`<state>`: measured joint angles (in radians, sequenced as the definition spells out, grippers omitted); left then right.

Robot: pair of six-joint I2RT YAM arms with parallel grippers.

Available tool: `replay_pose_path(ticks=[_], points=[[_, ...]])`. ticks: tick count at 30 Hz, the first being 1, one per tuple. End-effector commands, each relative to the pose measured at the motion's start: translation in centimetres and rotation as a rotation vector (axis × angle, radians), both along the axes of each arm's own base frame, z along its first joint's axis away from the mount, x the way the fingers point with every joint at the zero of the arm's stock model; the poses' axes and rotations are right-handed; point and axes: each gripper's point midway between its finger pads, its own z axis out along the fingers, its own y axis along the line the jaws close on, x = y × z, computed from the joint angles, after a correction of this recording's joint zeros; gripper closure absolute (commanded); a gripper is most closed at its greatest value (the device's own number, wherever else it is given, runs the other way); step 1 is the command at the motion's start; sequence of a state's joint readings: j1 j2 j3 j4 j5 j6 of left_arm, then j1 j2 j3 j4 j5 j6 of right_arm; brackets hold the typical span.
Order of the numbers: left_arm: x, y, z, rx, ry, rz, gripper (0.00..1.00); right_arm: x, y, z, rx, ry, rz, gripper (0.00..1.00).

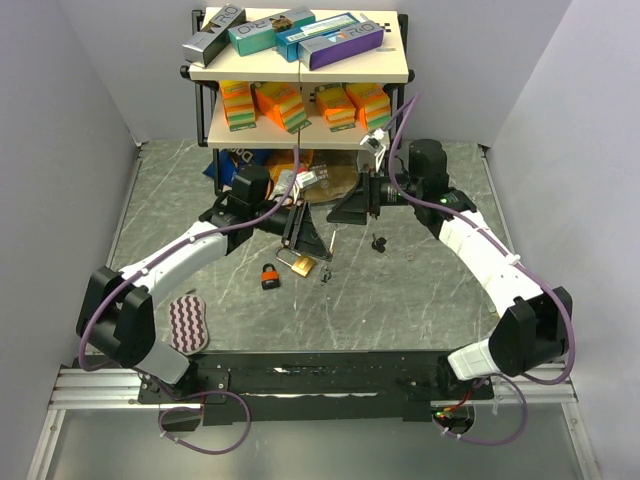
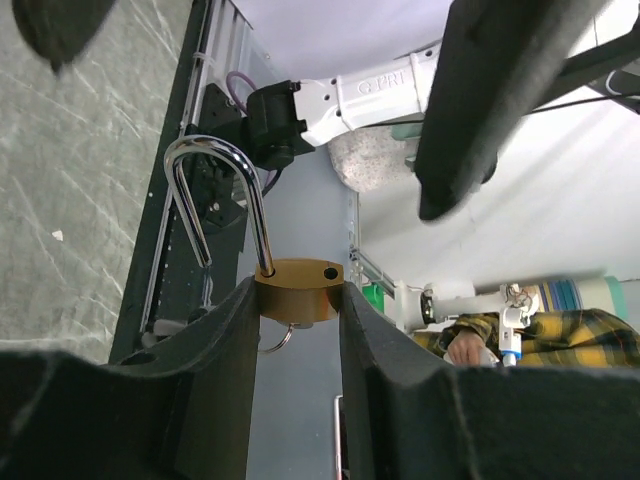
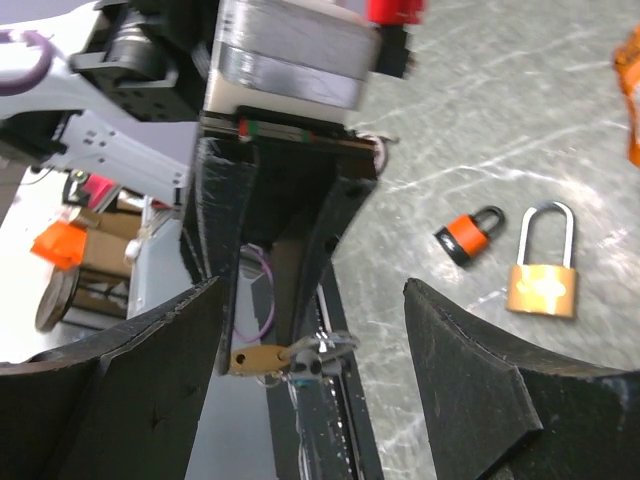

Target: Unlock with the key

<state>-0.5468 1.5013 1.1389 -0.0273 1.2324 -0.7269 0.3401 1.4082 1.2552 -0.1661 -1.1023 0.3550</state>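
My left gripper [image 2: 298,290] is shut on a brass padlock [image 2: 298,296], pinching its body between both pads. Its steel shackle [image 2: 215,195] sits in one hole only; the other hole is empty. A key on a ring [image 3: 322,350] sticks out of the padlock's [image 3: 250,359] underside, seen in the right wrist view. My right gripper [image 3: 312,288] is open wide, close to the shackle, with nothing between its fingers. In the top view the left gripper [image 1: 308,232] and the right gripper [image 1: 342,207] face each other mid-table.
On the table lie a second brass padlock [image 3: 543,285] and a small orange padlock [image 3: 468,233], also seen from above [image 1: 271,277]. Dark keys [image 1: 380,242] lie right of centre. A shelf [image 1: 300,72] with boxes stands behind. A striped pad [image 1: 187,322] lies near left.
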Motion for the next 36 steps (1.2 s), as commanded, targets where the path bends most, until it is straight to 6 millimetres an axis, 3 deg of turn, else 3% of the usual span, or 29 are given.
replay_pose_path(ticks=[1, 7, 18, 26, 30, 36], points=[[-1.3, 0.5, 2.6, -0.073, -0.082, -0.07, 0.99, -1.0, 1.6, 1.1, 0.044, -0.051, 0.101, 0.22], [-0.9, 0.2, 3.1, -0.085, -0.096, -0.064, 0.99, -1.9, 2.3, -0.2, 0.018, -0.003, 0.159, 0.26], [0.2, 0.0, 1.8, -0.039, -0.102, 0.012, 0.99, -3.0, 1.7, -1.1, 0.01, 0.029, 0.16, 0.39], [0.9, 0.0, 1.4, -0.01, -0.114, 0.072, 0.99, -2.4, 1.3, -1.7, -0.018, 0.046, 0.113, 0.59], [2.1, 0.1, 0.1, 0.058, -0.14, 0.15, 0.99, -1.9, 1.2, -1.9, -0.04, 0.046, 0.081, 0.7], [5.2, 0.8, -3.1, 0.257, -0.161, 0.307, 0.99, -0.8, 1.3, -2.8, -0.092, 0.066, 0.036, 1.0]])
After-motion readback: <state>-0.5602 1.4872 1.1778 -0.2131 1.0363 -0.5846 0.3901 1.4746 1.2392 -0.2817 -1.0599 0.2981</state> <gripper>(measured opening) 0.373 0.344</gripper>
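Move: Held still in the left fingers is the small brass padlock, its open shackle's bow about 5 cm ahead of the left hand, 2 cm to its right and 1 cm lower. From the right hand that bow lies some 2 cm back, 2 cm left and 3 cm below. On the table roughly 26 cm below the right hand, the large brass padlock lies 10 cm left and 1 cm back, the orange lock 16 cm left and 4 cm back, and the black keys 7 cm right and 3 cm ahead. Slipping back and to its left by some 3 cm, the right hand brings its parted fingers around the shackle of the small brass padlock, then closes them on its bow while sinking, about 5 cm lower in all and drifting slightly forward again at the end. The left hand keeps its grip on the lock's body, holds nearly still, then eases about 2 cm down and forward, turning roughly 10 degrees. ##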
